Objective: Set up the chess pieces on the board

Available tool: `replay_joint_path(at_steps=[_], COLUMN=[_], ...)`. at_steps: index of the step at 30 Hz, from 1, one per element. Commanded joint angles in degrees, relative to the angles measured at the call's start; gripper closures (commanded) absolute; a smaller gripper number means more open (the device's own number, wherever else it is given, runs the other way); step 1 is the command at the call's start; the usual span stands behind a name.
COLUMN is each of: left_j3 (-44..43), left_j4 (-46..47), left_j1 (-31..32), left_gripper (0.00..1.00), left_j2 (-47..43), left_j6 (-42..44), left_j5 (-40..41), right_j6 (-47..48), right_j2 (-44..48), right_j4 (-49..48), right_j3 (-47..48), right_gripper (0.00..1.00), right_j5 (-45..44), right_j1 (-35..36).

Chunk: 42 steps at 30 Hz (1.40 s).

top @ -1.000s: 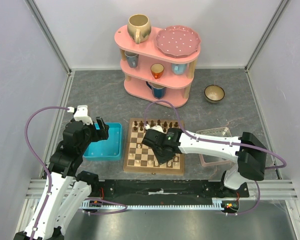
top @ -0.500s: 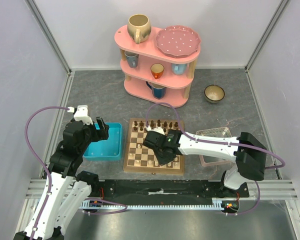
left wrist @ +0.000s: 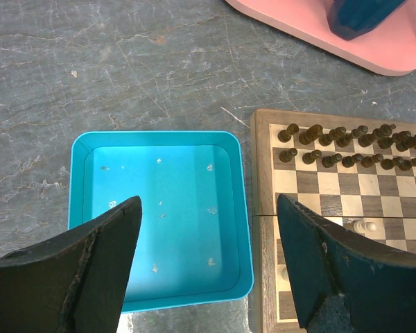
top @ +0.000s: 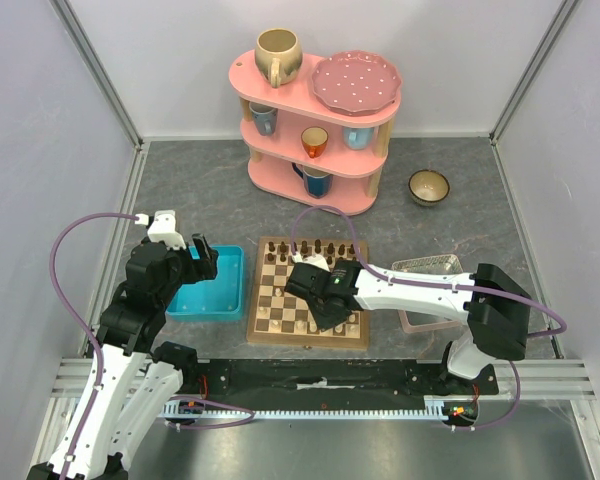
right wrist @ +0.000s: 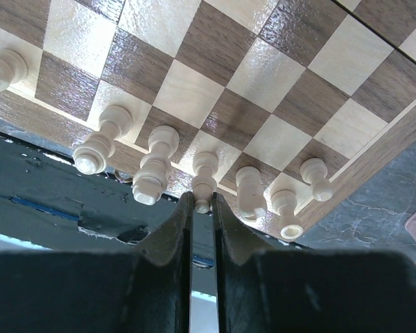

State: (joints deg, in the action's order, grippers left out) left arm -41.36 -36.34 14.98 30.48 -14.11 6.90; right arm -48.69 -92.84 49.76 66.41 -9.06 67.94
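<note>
The board (top: 280,298) lies in the middle of the table, with dark chessmen (top: 315,250) in its two far rows. Pale chess pieces (right wrist: 156,170) stand along its near row. My right gripper (right wrist: 203,202) hangs over that near row (top: 330,318), shut on the top of a slim pale piece (right wrist: 205,173) that stands upright on an edge square. More pale pieces (right wrist: 249,191) stand close on both sides of it. My left gripper (left wrist: 208,208) is open with nothing between its fingers, above the turquoise tray (left wrist: 159,136) left of the board (left wrist: 308,184).
A pink three-tier shelf (top: 315,120) with cups and a plate stands behind the board. A small bowl (top: 429,186) sits at the back right. A clear pink-rimmed tray (top: 425,268) lies right of the board, under my right arm. The turquoise tray (top: 205,300) holds only specks.
My right gripper has edged slightly toward the board's near edge with the pale piece between its fingers. The left arm has not moved.
</note>
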Motion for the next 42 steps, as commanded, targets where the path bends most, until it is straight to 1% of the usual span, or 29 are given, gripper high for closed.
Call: replay_joint_path(at_steps=[1, 4, 10, 12, 16, 21, 25, 26, 27, 29, 30, 32, 33, 37, 39, 40, 42], left_j3=[-0.03, -0.03, -0.03, -0.03, 0.05, -0.03, 0.06, -0.03, 0.05, 0.06, 0.06, 0.05, 0.06, 0.05, 0.06, 0.06, 0.05], left_j4=[1.97, 1.97, 1.97, 1.97, 1.88, 1.97, 1.97, 1.97, 1.97, 1.97, 1.97, 2.06, 1.97, 1.97, 1.97, 1.97, 2.06], left_j1=[0.22, 0.22, 0.22, 0.22, 0.22, 0.14, 0.31, 0.31, 0.31, 0.31, 0.31, 0.40, 0.40, 0.49, 0.49, 0.49, 0.57], left_gripper=[0.15, 0.15, 0.15, 0.15, 0.15, 0.15, 0.15, 0.15, 0.15, 0.15, 0.15, 0.15, 0.15, 0.15, 0.15, 0.15, 0.15], left_j2=[-0.07, 0.11, 0.02, 0.11, 0.02, 0.02, -0.07, -0.16, -0.24, -0.16, -0.16, -0.16, -0.16, -0.25, -0.25, -0.16, -0.25], left_j6=[-0.92, -0.92, -0.92, -0.92, -0.92, -0.92, -0.92, -0.92, -0.92, -0.92, -0.92, -0.83, -0.83, -0.92, -0.83, -0.83, -0.83], left_j5=[-1.09, -1.10, -1.18, -1.18, -1.18, -1.27, -1.27, -1.27, -1.27, -1.27, -1.27, -1.27, -1.27, -1.36, -1.18, -1.27, -1.27], right_j6=[-1.50, -1.59, -1.59, -1.59, -2.02, -2.47, -2.38, -2.38, -2.12, -1.68, -1.68, -2.11, -2.81, -5.80, -7.99, -10.96, -13.96], right_j2=[-0.68, -0.50, 0.29, 0.64, 1.69, 6.69, 14.16, 17.92, 19.87, 25.39, 27.25, 31.37, 32.71, 38.24, 39.22, 39.66, 39.49], right_j4=[-1.07, -1.24, -1.68, -1.77, -1.59, -0.10, 2.18, 2.53, 3.15, 4.38, 6.12, 7.89, 8.86, 9.22, 9.13, 9.30, 10.00], right_j3=[-0.14, -0.14, 0.21, 0.47, 1.44, 0.39, -2.95, -4.43, -5.23, -7.69, -8.40, -10.15, -10.77, -14.37, -16.75, -17.54, -19.30], right_gripper=[0.80, 0.71, 0.61, 0.59, 0.58, 0.58, 0.58, 0.58, 0.58, 0.58, 0.57, 0.53, 0.47, 0.39, 0.39, 0.39, 0.39], right_j5=[-2.02, -1.93, -1.84, -1.84, -2.28, -4.12, -6.23, -6.49, -6.76, -8.07, -8.69, -11.05, -11.68, -13.52, -15.37, -15.90, -17.04], right_j1=[0.09, 0.17, 0.17, 0.17, 0.09, -2.11, -9.30, -10.97, -14.73, -18.88, -23.42, -27.84, -31.52, -37.52, -39.02, -39.46, -40.95])
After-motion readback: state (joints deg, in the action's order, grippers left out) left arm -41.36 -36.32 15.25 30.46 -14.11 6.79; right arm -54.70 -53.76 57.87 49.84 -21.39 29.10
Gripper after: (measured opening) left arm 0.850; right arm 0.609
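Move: The mesh-edged tray with the remaining white pieces is the right gripper's next goal, its middle about 25 cm to the right, 9 cm ahead and 5 cm lower. Between the closed fingertips is a white piece on its near-row square, its middle some 2 cm below. Row neighbours stand about 3 cm to the left and 3 cm to the right; a white pawn is 6 cm right and 3 cm ahead. From the left gripper the tray lies about 52 cm right, 2 cm back, 19 cm below. Hold the right gripper still over the near row while its fingers open and let go of the white piece. Then lift about 8 cm clear and swing right some 22 cm and forward towards the tray, turning the wrist roughly 50 degrees clockwise and spreading the fingers wider. Finish by sinking slightly over the tray's left part, touching nothing there. ##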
